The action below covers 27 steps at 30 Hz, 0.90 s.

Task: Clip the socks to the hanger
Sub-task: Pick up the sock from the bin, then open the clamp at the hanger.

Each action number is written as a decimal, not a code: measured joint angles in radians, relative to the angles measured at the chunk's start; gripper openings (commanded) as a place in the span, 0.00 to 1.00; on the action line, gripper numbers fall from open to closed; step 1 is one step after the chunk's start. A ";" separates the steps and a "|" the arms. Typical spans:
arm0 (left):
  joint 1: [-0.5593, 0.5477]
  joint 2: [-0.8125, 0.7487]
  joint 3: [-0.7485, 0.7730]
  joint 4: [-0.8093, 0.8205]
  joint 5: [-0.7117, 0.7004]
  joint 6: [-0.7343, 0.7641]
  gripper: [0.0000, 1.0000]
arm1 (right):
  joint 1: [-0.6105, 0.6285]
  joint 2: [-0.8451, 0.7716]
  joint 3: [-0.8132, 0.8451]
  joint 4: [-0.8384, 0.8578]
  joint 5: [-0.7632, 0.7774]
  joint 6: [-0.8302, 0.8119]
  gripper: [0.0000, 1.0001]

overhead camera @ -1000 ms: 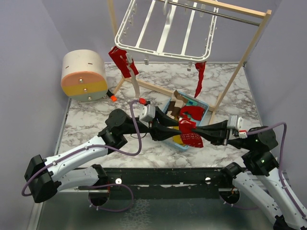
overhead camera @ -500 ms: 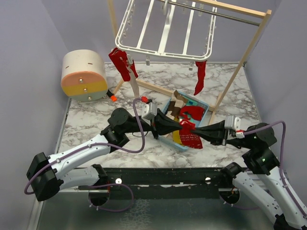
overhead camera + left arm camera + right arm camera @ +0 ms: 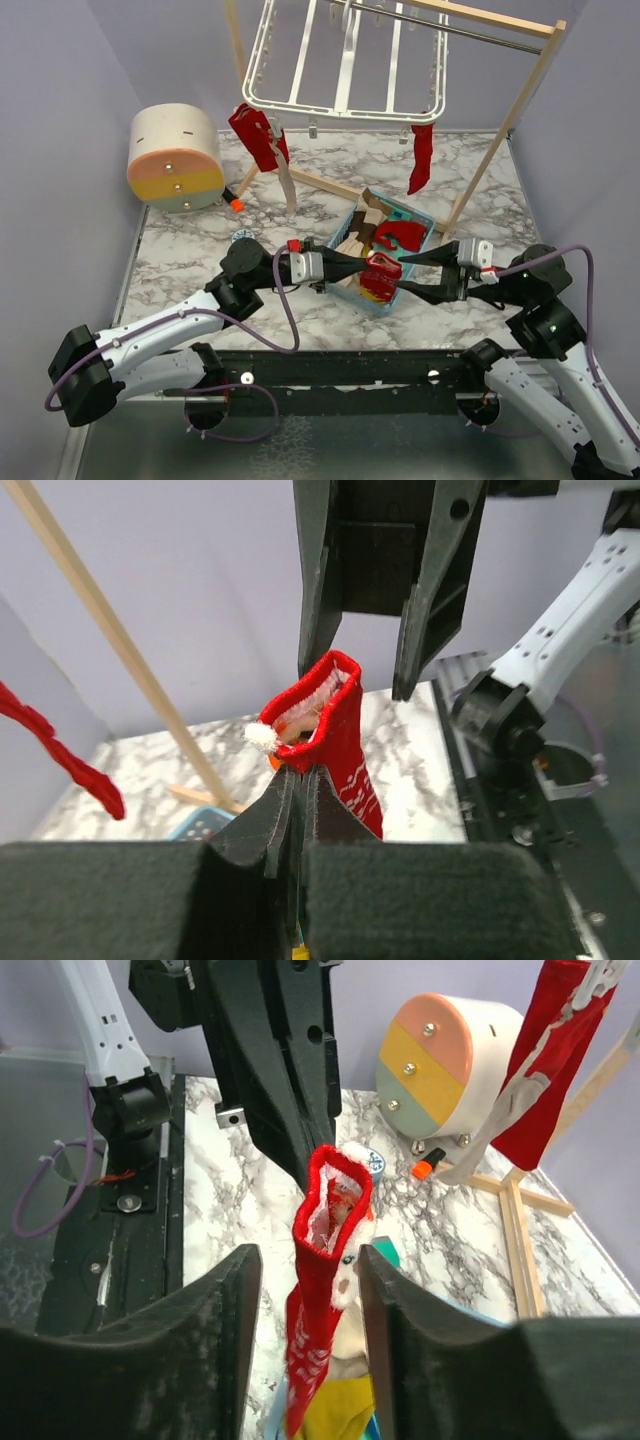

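Observation:
A red sock [image 3: 381, 278] with pale marks hangs over the light-blue basket [image 3: 420, 215], and my left gripper [image 3: 364, 267] is shut on its cuff edge. In the left wrist view the jaws [image 3: 300, 780] pinch the sock [image 3: 338, 730] tight. My right gripper [image 3: 402, 276] faces it from the right, open, its fingers either side of the sock [image 3: 325, 1225] without pressing it. The white hanger [image 3: 345, 60] hangs from the wooden stand at the back. Two red socks [image 3: 258, 135] [image 3: 420, 160] dangle from its clips.
The basket holds more socks, beige, red and yellow [image 3: 345, 1410]. A round pastel box [image 3: 175, 158] stands at the back left. The wooden stand's legs [image 3: 480, 180] and floor bar [image 3: 320, 183] cross the marble table behind the basket.
My left gripper has shut on the red sock's cuff. My right gripper, shut on the sock before, has opened and let it go. The hanger has swung slightly.

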 measured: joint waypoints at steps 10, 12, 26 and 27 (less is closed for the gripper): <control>-0.005 -0.049 -0.029 -0.003 -0.087 0.303 0.00 | 0.000 -0.006 0.109 -0.082 0.148 0.015 0.65; -0.005 -0.049 -0.029 -0.004 -0.110 0.338 0.00 | 0.000 -0.001 0.140 -0.079 0.213 0.058 0.64; -0.005 -0.038 -0.029 -0.008 -0.211 0.257 0.00 | 0.000 0.348 0.400 -0.080 0.837 0.399 0.62; -0.005 -0.038 -0.029 -0.008 -0.213 0.248 0.00 | 0.000 0.370 0.412 -0.078 0.847 0.401 0.60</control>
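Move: The empty clip on the hanger's near edge, towards which the free right hand is going, lies about 28 cm ahead of that hand, 2 cm to its right and 12 cm higher. The hanging red sock is just beside the clip, some 29 cm ahead of the hand, 6 cm right and 5 cm up. The held sock is about 4 cm left of the right hand, level fore and aft, 3 cm below. From the left hand the clip is roughly 28 cm ahead, 8 cm right and 10 cm up. The left fingers keep their pinch on the sock's cuff while the right fingers, already parted around it, spread wider and draw off up and to the right. The right hand then sweeps some 15 cm forward and 8 cm up towards the hanger, turning about 45 degrees clockwise. The left hand eases the sock 4 cm forward, rolling one way and partly back and swinging 15 degrees counter-clockwise. ##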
